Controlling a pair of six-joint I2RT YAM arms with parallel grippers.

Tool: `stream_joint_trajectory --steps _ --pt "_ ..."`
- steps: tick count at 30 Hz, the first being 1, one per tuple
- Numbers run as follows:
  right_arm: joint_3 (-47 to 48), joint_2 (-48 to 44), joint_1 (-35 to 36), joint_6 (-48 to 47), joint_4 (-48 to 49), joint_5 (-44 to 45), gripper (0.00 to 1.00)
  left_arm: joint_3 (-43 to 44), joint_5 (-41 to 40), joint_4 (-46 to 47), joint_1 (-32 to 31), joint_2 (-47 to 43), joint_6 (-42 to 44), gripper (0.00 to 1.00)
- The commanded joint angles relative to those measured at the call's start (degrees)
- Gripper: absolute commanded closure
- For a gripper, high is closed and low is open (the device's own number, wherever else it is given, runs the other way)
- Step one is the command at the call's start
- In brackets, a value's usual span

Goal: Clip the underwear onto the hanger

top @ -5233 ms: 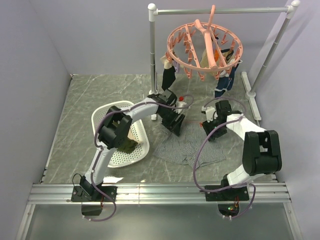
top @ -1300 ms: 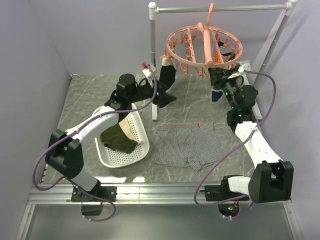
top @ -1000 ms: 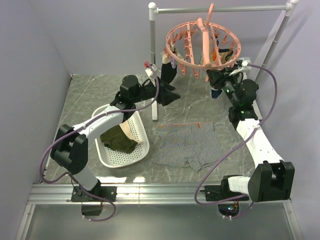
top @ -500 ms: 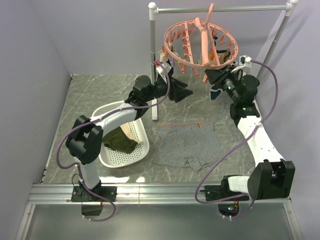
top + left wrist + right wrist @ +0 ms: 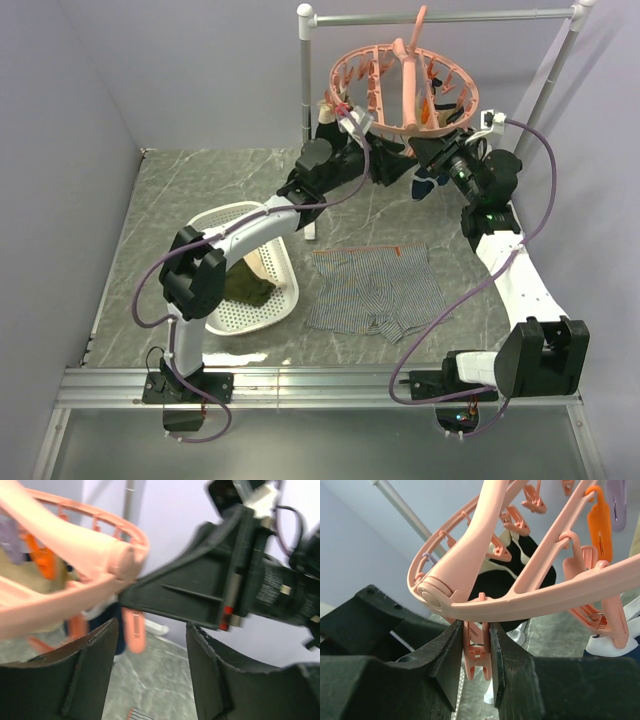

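Observation:
The salmon-pink hanger (image 5: 405, 85) hangs by its hook from the rail. The striped underwear (image 5: 375, 290) lies flat on the table, apart from both grippers. My right gripper (image 5: 428, 152) is up at the ring's near edge; in the right wrist view it (image 5: 476, 665) is shut on a pink clip peg (image 5: 479, 650) under the ring (image 5: 485, 545). My left gripper (image 5: 390, 168) is beside it under the ring, open and empty (image 5: 152, 670), facing the same peg (image 5: 134, 630) and the right gripper's finger. A sliver of the underwear (image 5: 137, 714) shows below.
A white basket (image 5: 272, 305) holding an olive-green garment (image 5: 240, 285) stands left of the underwear. The grey rail stand's post (image 5: 305, 120) rises by the left arm. A dark navy garment (image 5: 425, 183) and a black one (image 5: 330, 125) hang from the ring.
Both grippers rose from the underwear on the table to the hanger. Over the last second my left arm swung right toward the right gripper. The right gripper stayed at the ring.

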Motion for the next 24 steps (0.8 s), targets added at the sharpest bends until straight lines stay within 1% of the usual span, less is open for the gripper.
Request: stream_joint_trajectory --steps 1,5,9,11,17,20,21,23,24 --pt "0.75 -0.61 -0.11 1.01 4.65 -2.43 1.0 5.94 -5.44 -3.6 -0.33 2.6 2.99 0.39" --pt "0.84 -0.61 -0.11 1.1 5.09 -2.87 1.0 6.65 -8.08 -5.72 -1.56 3.22 5.28 0.43" --pt "0.75 -0.7 -0.11 1.36 5.18 -3.05 1.0 5.86 -8.26 -7.39 -1.82 2.96 6.25 0.46" --pt "0.66 -0.7 -0.11 1.45 5.09 -3.49 1.0 5.16 -8.0 -6.78 -1.74 2.52 6.43 0.46" --pt "0.22 -0.7 -0.2 1.19 4.56 -3.84 1.0 5.15 -7.83 -2.38 -2.0 3.13 7.3 0.55" --pt "0.4 -0.61 -0.11 1.62 4.39 -4.37 1.0 5.86 -7.65 -1.5 -2.61 3.57 9.5 0.65" --pt "0.49 -0.53 -0.2 1.62 4.13 -4.63 1.0 6.12 -7.82 -1.41 -2.79 3.75 9.94 0.73" --pt "0.84 -0.26 -0.11 2.15 4.12 -4.81 0.98 6.12 -8.0 -1.32 -3.05 3.92 11.17 0.85" --pt "0.75 -0.17 -0.11 2.24 3.95 -4.81 0.95 5.77 -8.09 -1.41 -3.23 3.92 11.78 0.97"
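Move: The pink clip hanging from the near edge of the round hanger is already in the right fingers, right at that hand. From the left hand, which is open, its lower end is about 2 cm ahead, 3 cm to the right and 2 cm below. The hanger's rim passes roughly 4 cm above that end, and the next clip along the rim sits some 2 cm farther out and 5 cm to its left. Fingers first spread around it and then closing nearly shut, the left hand reaches forward about 2.5 cm towards the clip, then sinks some 3 cm and edges about 2 cm right beneath the rim, and pinches the clip's lower end from the left, its grip effort rising as the fingers come together. The right hand stays in place and keeps its hold on the same clip just above, its wrist barely turning. ##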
